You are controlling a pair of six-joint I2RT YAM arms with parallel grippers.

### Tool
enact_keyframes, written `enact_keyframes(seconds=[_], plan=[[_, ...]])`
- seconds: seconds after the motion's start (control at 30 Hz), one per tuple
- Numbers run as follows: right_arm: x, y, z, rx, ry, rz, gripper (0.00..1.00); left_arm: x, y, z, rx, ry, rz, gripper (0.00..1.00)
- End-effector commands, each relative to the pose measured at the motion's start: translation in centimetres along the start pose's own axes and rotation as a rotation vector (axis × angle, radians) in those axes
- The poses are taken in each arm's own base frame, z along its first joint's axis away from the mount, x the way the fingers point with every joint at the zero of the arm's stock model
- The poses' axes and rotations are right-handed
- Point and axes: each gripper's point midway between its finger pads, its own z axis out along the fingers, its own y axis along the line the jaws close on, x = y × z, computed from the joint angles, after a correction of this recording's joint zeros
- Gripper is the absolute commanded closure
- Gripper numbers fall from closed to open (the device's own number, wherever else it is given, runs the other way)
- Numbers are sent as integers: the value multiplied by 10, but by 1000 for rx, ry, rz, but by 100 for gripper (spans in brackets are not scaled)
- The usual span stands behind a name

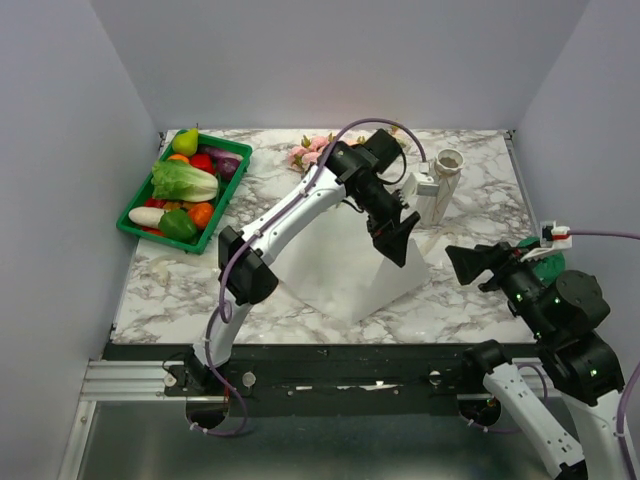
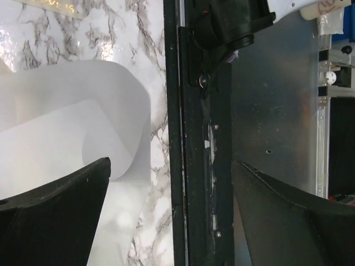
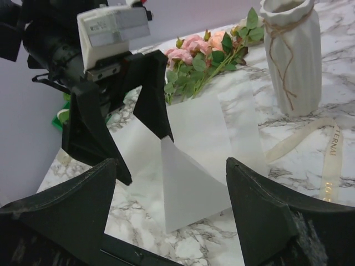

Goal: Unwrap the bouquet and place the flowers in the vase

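The bouquet lies apart in pieces. Its flowers (image 1: pixel 312 150), pink and peach roses with green leaves (image 3: pixel 205 58), lie on the marble at the back, beside the white paper (image 1: pixel 345 275). The paper (image 3: pixel 199 160) is spread flat with one fold standing up in a peak. The cream vase (image 1: pixel 445 185) stands upright at the back right (image 3: pixel 291 61). My left gripper (image 1: pixel 392 245) hangs open over the paper (image 2: pixel 66 122), jaws wide with nothing between them (image 2: pixel 171 162); the raised fold reaches one fingertip (image 3: pixel 165 136). My right gripper (image 1: pixel 458 262) is open and empty, facing the paper from the right (image 3: pixel 172 162).
A cream ribbon (image 3: pixel 327 160) lies loose on the marble in front of the vase. A green tray (image 1: pixel 135 228) of toy vegetables sits at the back left. A dark green thing (image 1: pixel 547 264) shows behind the right arm. The table's black front edge (image 2: pixel 172 111) runs below the left gripper.
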Motion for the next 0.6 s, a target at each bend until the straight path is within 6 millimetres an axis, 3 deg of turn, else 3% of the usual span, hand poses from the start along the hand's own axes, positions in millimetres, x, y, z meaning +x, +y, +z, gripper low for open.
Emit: enact_keyframes(seconds=[0.0, 0.07, 0.1, 0.13, 0.23, 0.3, 0.37, 0.5, 0.57], plan=[[-17, -6, -19, 54, -47, -21, 13, 18, -1, -4, -73, 93, -7, 1], [-27, -4, -27, 55, -73, -30, 12, 12, 13, -19, -150, 44, 26, 1], [-30, -3, -29, 55, -81, -35, 12, 24, 26, -18, -171, 54, -20, 1], [-33, -3, -32, 60, -87, -38, 12, 21, 32, -31, -214, 21, -21, 1], [-48, 5, -40, 44, -116, -55, 12, 27, 81, -56, -347, -21, -68, 1], [-53, 7, -43, 40, -118, -64, 12, 32, 98, -68, -370, -41, -105, 1], [-52, 9, -41, 34, -110, -67, 12, 36, 89, -62, -291, -42, -140, 1], [-50, 5, -39, 49, -106, -66, 12, 43, 48, -19, -184, 41, -71, 1], [-51, 5, -39, 53, -109, -66, 12, 47, 23, 13, -114, 87, -31, 1]])
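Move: The unwrapped flowers lie about 31 cm ahead of the left hand, 13 cm to its left and 19 cm below. The wrapping paper's middle is some 12 cm to that hand's left, only 2 cm ahead and 19 cm below, and the vase stands 20 cm ahead, 11 cm to the right and 12 cm lower. From the right hand the flowers are about 38 cm ahead, 22 cm left and 25 cm below. The left hand, fingers already wide open at the raised corner of the wrapping paper, comes clear of it and swings forward and left over the sheet, sinking about 5 cm and turning some 15 degrees counter-clockwise; after about 9 cm forward it eases back 2 cm. The empty right hand rises about 6 cm, drawing slightly back and right. ##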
